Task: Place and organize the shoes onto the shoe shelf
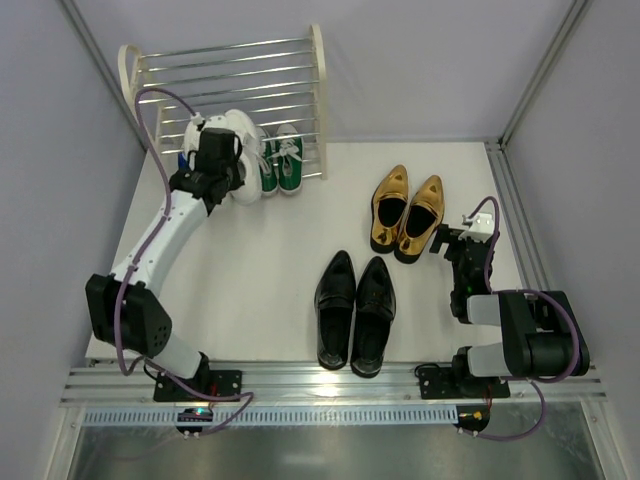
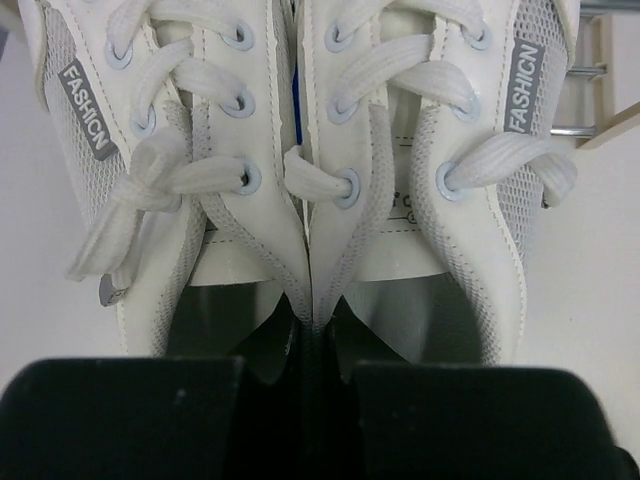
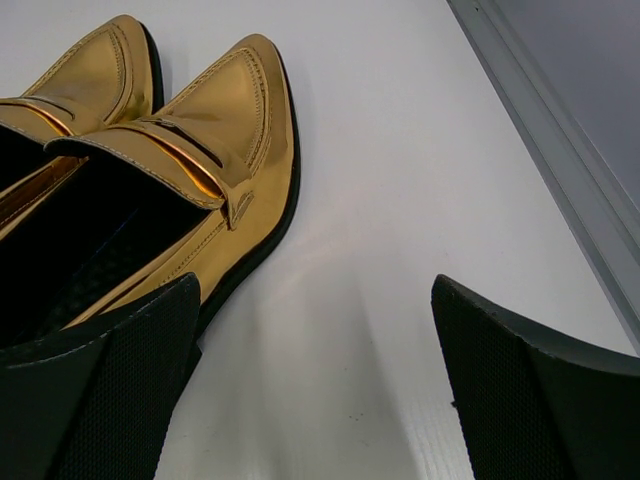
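Note:
A pair of white sneakers [image 2: 250, 120] fills the left wrist view, their inner collars pressed together. My left gripper [image 2: 312, 345] is shut on those two collars. In the top view the white sneakers [image 1: 245, 150] are at the front of the shoe shelf [image 1: 230, 70], beside green sneakers [image 1: 281, 165] resting on its low rods. My left gripper [image 1: 220, 152] is over the white pair. Gold pointed shoes [image 1: 405, 212] and black loafers [image 1: 354, 310] lie on the table. My right gripper [image 3: 315, 300] stands open just right of the gold shoes [image 3: 190, 150], holding nothing.
The shelf stands at the table's back left corner against the wall. A metal frame rail [image 1: 520, 215] runs along the table's right edge, close to my right gripper [image 1: 455, 245]. White table [image 1: 260, 260] lies between the shelf and the black loafers.

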Robot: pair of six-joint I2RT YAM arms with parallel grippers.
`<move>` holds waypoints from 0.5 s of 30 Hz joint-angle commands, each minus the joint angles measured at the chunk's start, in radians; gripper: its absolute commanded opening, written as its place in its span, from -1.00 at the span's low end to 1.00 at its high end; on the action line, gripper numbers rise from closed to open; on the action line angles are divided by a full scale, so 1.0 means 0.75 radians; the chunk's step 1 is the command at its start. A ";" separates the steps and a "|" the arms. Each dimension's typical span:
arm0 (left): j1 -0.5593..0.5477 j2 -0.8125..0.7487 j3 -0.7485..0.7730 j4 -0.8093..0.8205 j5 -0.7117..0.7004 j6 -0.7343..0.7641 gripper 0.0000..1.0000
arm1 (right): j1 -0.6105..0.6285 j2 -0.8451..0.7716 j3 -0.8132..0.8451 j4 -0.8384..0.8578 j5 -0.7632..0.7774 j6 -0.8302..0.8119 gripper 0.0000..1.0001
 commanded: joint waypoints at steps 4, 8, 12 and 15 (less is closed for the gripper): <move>0.140 0.182 0.387 0.107 0.148 0.132 -1.00 | 0.001 -0.010 0.008 0.098 -0.001 -0.010 0.95; 0.201 0.295 0.530 0.095 0.141 0.219 -1.00 | 0.001 -0.010 0.008 0.102 -0.003 -0.008 0.95; 0.250 0.369 0.592 0.166 0.160 0.299 -0.99 | 0.001 -0.010 0.008 0.100 -0.001 -0.008 0.95; 0.285 0.412 0.600 0.252 0.203 0.332 -1.00 | 0.001 -0.010 0.008 0.102 -0.003 -0.008 0.95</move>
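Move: The left hand already holds the white shoes by their inner walls. The left end of the rack's upper tier lies about 14 cm ahead, 5 cm to the left and a little below. Under it on the lower tier the blue shoes are some 12 cm ahead, 4 cm left and 16 cm down; the green shoes stand 12 cm ahead and 12 cm right. From the right hand, that tier end is about 20 cm ahead, 62 cm left and 10 cm up. Forward first, then bending to its left, the left arm carries the white shoes about 9.5 cm farther out and 6 cm sideways, almost level, towards the rack's left end above the blue shoes. The fingers stay shut on the shoes' adjoining inner walls and the wrist hardly turns; the travel slows towards the end. ##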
